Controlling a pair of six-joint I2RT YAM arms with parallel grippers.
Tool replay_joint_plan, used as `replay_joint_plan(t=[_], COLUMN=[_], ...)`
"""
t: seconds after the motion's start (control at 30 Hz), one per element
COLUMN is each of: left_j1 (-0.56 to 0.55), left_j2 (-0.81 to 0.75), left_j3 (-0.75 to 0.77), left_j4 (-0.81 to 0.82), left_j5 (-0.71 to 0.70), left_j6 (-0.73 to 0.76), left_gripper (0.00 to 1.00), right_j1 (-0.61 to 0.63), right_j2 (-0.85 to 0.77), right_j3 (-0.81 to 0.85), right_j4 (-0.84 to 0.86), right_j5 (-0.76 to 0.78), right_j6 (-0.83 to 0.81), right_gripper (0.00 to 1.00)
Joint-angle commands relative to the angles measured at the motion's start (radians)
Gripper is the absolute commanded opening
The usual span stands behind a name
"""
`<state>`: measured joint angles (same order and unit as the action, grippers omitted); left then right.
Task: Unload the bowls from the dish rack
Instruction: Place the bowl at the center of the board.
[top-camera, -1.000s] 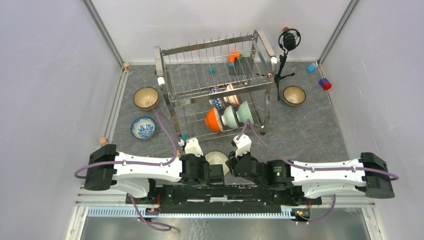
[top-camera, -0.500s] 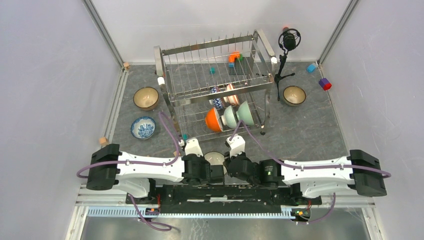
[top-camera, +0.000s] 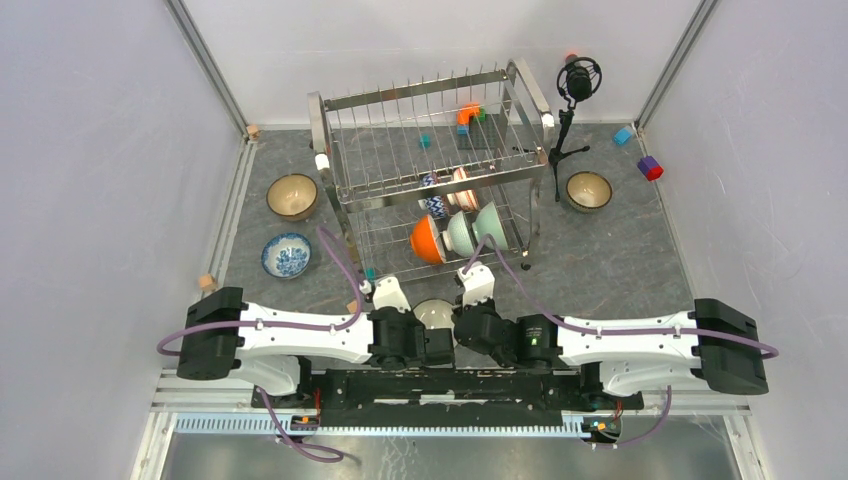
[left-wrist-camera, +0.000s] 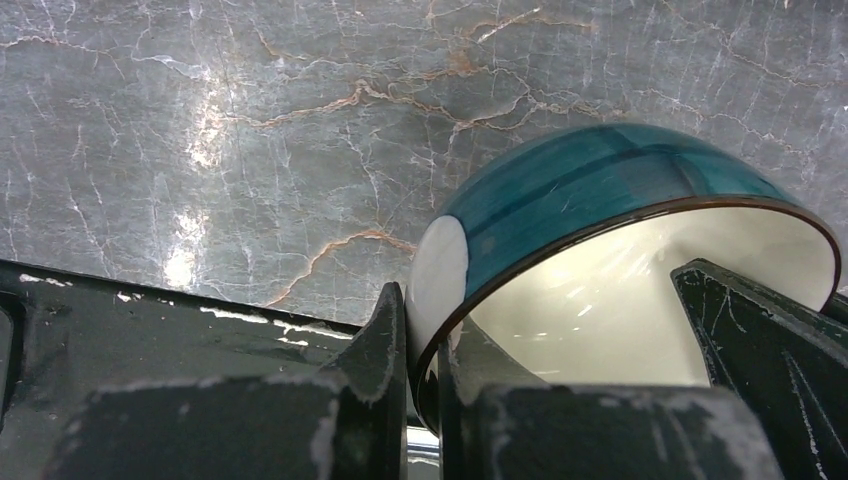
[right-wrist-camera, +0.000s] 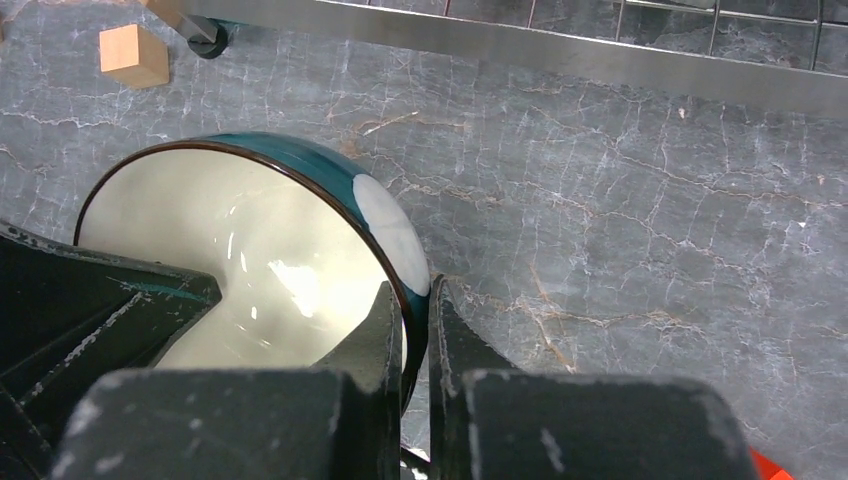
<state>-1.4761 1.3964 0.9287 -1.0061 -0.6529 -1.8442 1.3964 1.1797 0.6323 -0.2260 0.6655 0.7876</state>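
Note:
A teal bowl with a cream inside (top-camera: 433, 313) is held between both arms near the table's front, just in front of the dish rack (top-camera: 430, 100). My left gripper (left-wrist-camera: 422, 300) is shut on one side of the rim of this bowl (left-wrist-camera: 600, 180). My right gripper (right-wrist-camera: 417, 290) is shut on the opposite side of the bowl's rim (right-wrist-camera: 240, 230). On the rack's lower tier stand an orange bowl (top-camera: 427, 240), a pale green bowl (top-camera: 461, 232) and a blue-and-white bowl (top-camera: 436, 205).
On the table lie a tan bowl (top-camera: 293, 196) and a blue patterned bowl (top-camera: 286, 254) at left, and another tan bowl (top-camera: 588, 190) at right. A black microphone tripod (top-camera: 570, 120) stands by the rack. A wooden block (right-wrist-camera: 133, 55) lies near the rack's foot.
My right arm has shifted left to the teal bowl and its jaws have closed on the rim. The left gripper has kept its hold.

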Motion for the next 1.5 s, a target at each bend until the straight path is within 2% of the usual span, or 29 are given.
replay_joint_plan(t=[0.0, 0.03, 0.27, 0.43, 0.53, 0.63, 0.8, 1.03, 1.13, 1.33, 1.4, 1.47], left_j1=[-0.005, -0.006, -0.005, -0.005, -0.005, -0.006, -0.005, -0.005, -0.006, -0.006, -0.005, -0.006], left_j2=[-0.017, -0.022, -0.071, -0.117, -0.163, -0.212, -0.282, -0.409, -0.453, -0.496, -0.506, -0.512], left_j3=[0.032, 0.029, -0.006, -0.019, -0.026, -0.049, -0.089, -0.205, -0.251, -0.305, -0.321, -0.348], left_j4=[0.020, 0.031, 0.137, 0.163, 0.186, 0.250, 0.282, 0.430, 0.489, 0.504, 0.513, 0.540], left_j5=[-0.069, -0.070, -0.064, -0.054, -0.047, -0.030, -0.035, -0.033, -0.040, -0.065, -0.074, -0.081], left_j6=[0.036, 0.059, 0.189, 0.275, 0.365, 0.498, 0.609, 0.714, 0.709, 0.649, 0.627, 0.620], left_gripper=[0.14, 0.21, 0.56, 0.88, 0.99, 1.00, 1.00, 1.00, 1.00, 1.00, 1.00, 1.00], right_j1=[0.012, 0.011, 0.005, -0.008, -0.035, -0.108, -0.284, -0.783, -0.938, -1.248, -1.357, -1.399], right_j2=[-0.021, -0.024, -0.029, -0.061, -0.117, -0.186, -0.279, -0.370, -0.391, -0.367, -0.317, -0.285], right_j3=[0.027, 0.031, 0.044, 0.040, 0.040, 0.047, 0.063, 0.050, 0.056, 0.034, 0.038, 0.018], right_j4=[-0.034, -0.040, -0.076, -0.135, -0.220, -0.307, -0.398, -0.347, -0.330, -0.231, -0.203, -0.139], right_j5=[-0.023, -0.020, -0.012, 0.019, 0.063, 0.076, 0.082, -0.130, -0.177, -0.196, -0.217, -0.217], right_j6=[-0.064, -0.070, -0.100, -0.114, -0.131, -0.172, -0.269, -0.401, -0.392, -0.338, -0.264, -0.172], right_gripper=[0.00, 0.00, 0.00, 0.00, 0.00, 0.00, 0.00, 0.00, 0.00, 0.00, 0.00, 0.00])
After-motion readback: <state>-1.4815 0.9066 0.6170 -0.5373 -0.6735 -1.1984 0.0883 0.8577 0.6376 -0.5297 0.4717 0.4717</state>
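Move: Both hands still grip the rim of the teal-and-white bowl, whose middle is about 6 cm to the right hand's left and level with it, and some 5 cm right and 2 cm ahead of the left hand. The open table it is carried towards lies roughly 28 cm right and 15 cm ahead of the right hand, some 8 cm down; the tan bowl stands about 12 cm beyond that spot. Nearer are the rack's right front foot, 12 cm right and 11 cm ahead, and the red cube, 14 cm right and 4 cm back. The left fingers let go of the bowl's rim and open wide; that hand rises about 5 cm, turning clockwise and tipping up somewhat. The right keeps its pinch on the rim, first easing right and slightly down, then sweeps the bowl fast to the right, some 32 cm, and about 12 cm forward towards the open table before the tan bowl, rising a little while the wrist swings clockwise some 55 degrees. ##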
